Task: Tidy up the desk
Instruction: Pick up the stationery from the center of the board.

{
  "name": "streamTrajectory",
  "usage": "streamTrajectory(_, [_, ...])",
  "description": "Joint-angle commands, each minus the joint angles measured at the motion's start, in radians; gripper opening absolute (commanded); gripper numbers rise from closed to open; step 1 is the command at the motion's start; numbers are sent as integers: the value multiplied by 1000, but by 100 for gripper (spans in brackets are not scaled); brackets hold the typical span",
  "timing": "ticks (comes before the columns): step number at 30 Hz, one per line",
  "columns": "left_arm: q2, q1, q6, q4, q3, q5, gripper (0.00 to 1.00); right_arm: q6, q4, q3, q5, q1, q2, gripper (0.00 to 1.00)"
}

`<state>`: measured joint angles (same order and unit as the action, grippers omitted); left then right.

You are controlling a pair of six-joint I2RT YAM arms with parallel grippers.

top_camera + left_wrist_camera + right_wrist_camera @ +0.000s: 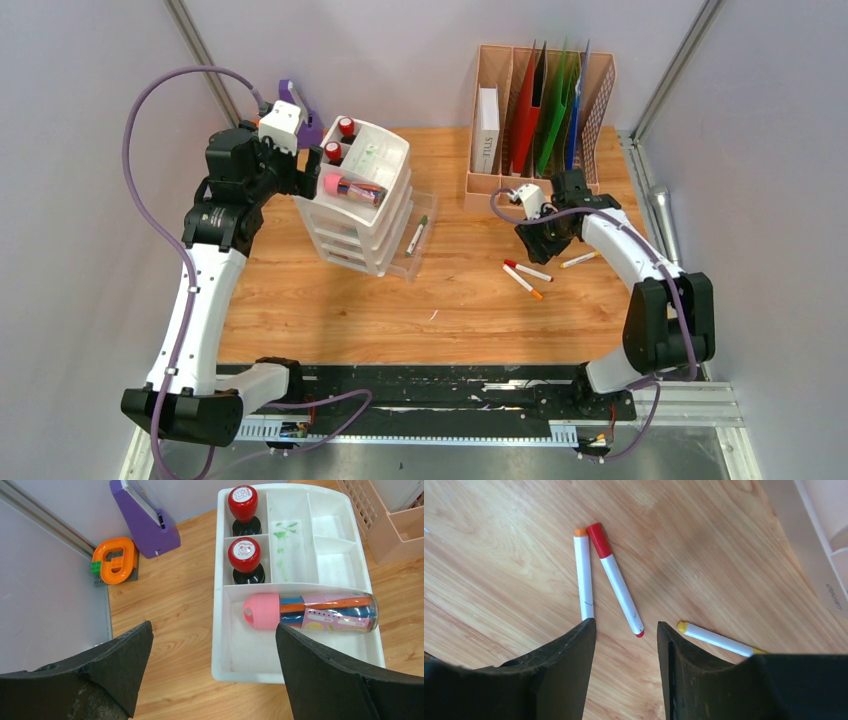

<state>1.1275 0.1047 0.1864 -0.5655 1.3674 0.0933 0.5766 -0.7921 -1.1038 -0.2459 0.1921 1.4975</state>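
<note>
On the wood-grain desk (330,310) three white markers lie at the right: one red-capped (616,582), one orange-capped (584,575), one yellow-tipped (714,637). My right gripper (626,624) hovers just above them, partly open with nothing between its fingers; the red marker's tail lies under the gap. My left gripper (214,626) stands wide open and empty over the near left rim of the white drawer unit's top tray (218,580). That tray holds two red stamps (244,555) and a pink-capped tube of pens (310,612).
A green marker (417,235) lies in the drawer unit's pulled-out bottom drawer. A beige file rack (540,110) with folders stands at the back right. A purple holder (145,525) and an orange-and-green block piece (114,560) sit in the back left corner.
</note>
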Motion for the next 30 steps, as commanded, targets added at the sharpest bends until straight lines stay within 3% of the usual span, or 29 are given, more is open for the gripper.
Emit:
streamTrajectory(1, [-30, -5, -7, 5, 3, 12, 100, 124, -24, 16, -20, -19, 49, 49])
streamTrajectory(21, [-38, -4, -6, 2, -3, 9, 100, 120, 155, 117, 12, -24, 190, 41])
streamTrajectory(30, [-37, -4, -7, 3, -11, 10, 100, 48, 170, 57, -10, -24, 254, 15])
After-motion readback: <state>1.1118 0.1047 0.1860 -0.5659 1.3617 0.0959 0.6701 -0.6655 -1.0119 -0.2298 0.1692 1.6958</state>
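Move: The red marker lies on the table below the right hand, its middle about 8 cm down, some 2 cm left and level fore-and-aft. The orange marker's middle is about 3 cm to the hand's left and 3 cm nearer the base; the yellow marker is about 11 cm right and 3 cm farther out. From the left hand, the red marker lies some 55 cm right, 5 cm back and 33 cm down. The right hand sinks about 8 cm onto the red marker, then closes and pinches it towards its uncapped end. ##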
